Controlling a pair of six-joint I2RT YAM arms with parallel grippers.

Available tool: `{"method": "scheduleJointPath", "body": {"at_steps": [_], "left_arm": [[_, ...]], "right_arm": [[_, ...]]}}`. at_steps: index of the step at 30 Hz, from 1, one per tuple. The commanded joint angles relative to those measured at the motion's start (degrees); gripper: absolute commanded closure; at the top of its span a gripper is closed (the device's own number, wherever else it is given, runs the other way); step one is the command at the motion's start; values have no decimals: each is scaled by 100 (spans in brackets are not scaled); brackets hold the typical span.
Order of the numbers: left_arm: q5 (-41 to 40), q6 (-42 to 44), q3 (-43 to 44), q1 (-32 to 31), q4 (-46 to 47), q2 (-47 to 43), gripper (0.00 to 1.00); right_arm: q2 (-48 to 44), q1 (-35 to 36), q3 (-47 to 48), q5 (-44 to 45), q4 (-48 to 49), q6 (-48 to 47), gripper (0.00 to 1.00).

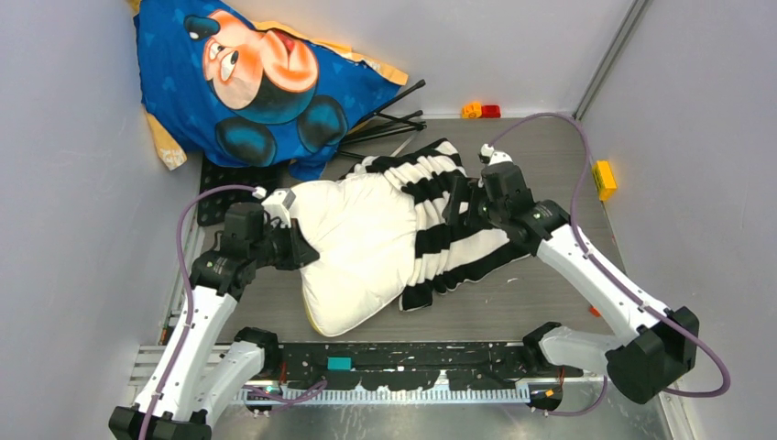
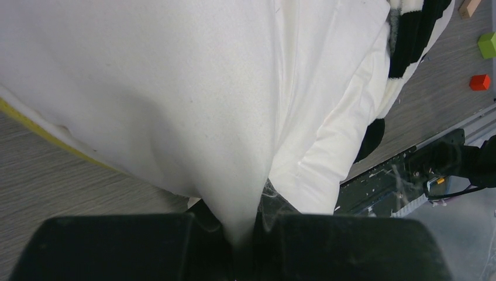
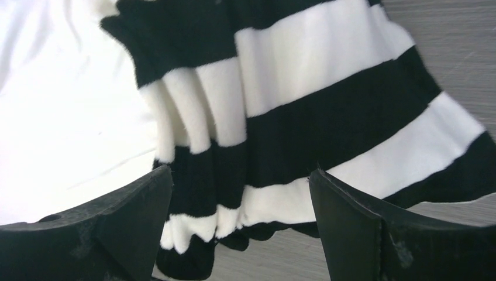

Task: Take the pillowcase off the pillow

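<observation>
The white pillow lies in the middle of the table, its left part bare and a yellow edge showing. The black-and-cream striped pillowcase is bunched over its right end. My left gripper is at the pillow's left corner, shut on a pinch of white pillow fabric that tapers into the closed jaws of the left gripper. My right gripper hovers over the bunched pillowcase. The right gripper is open, jaws wide apart over the folds and holding nothing.
A blue Mickey Mouse cushion leans in the back left corner beside thin black rods. Small blocks sit at the back wall and a yellow block at the right wall. A black perforated rail runs along the near edge.
</observation>
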Motion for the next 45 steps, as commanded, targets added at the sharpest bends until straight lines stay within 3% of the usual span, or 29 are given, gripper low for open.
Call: {"method": "scheduleJointPath", "body": {"at_steps": [1, 5, 14, 20, 22, 25, 32, 36, 38, 42, 45], "left_arm": [[150, 65, 72, 34, 293, -142, 100], [216, 57, 41, 31, 375, -218, 100], [42, 71, 66, 29, 329, -114, 100], [-151, 18, 493, 34, 206, 238, 100], [-595, -278, 659, 37, 179, 363, 100], [-979, -547, 1099, 166, 91, 737, 100], [-1267, -359, 1862, 1618, -6, 1451, 100], [-1502, -420, 2036, 1837, 38, 1725, 100], [-1271, -608, 1928, 1836, 265, 1745, 100], [-343, -841, 1650, 1819, 651, 1859, 100], [-178, -785, 1691, 1739, 537, 2069, 100]], "right_arm": [[-427, 275, -272, -709, 720, 293, 9], [-157, 1270, -124, 582, 387, 146, 9], [903, 2579, 121, 2213, -159, 424, 8], [1375, 2621, -35, 2710, -301, 451, 8], [1529, 2412, -223, 2978, -251, 470, 5], [1510, 1428, -547, 2626, -169, 636, 5], [395, -395, -1230, 2536, 164, 766, 6], [69, -801, -1218, 2303, 130, 651, 9], [-4, -814, -1162, 2098, 111, 538, 14], [-149, -813, -1149, 1057, 362, 382, 33], [-129, -814, -1070, 330, 505, 479, 50]]}}
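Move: The right hand hangs open above the striped pillowcase: the bunched open edge where the white pillow comes out is about 6 cm to its left, 1 cm ahead and 11 cm below. The pillow's middle is some 22 cm left and 4 cm back, 9 cm down; the case's loose right corner is about 14 cm right and 1 cm back, 14 cm down. From the left hand, already gripping the pillow's edge, that open edge lies about 26 cm right, 11 cm ahead and 11 cm below. The right hand, fingers wide, sweeps about 8 cm left and 6 cm back while sinking to the bunched pillowcase edge, then swings some 16 cm right and 6 cm forward, dipping lower before rising a little, its heading turned about 30 degrees clockwise; easing 2 cm back left, it partly closes its fingers around a striped fold. The left hand keeps its hold on the pillow and, after waiting through the first part, carries the gripped edge about 8 cm forward and 7 cm left, slightly up, turning some 25 degrees counter-clockwise. ##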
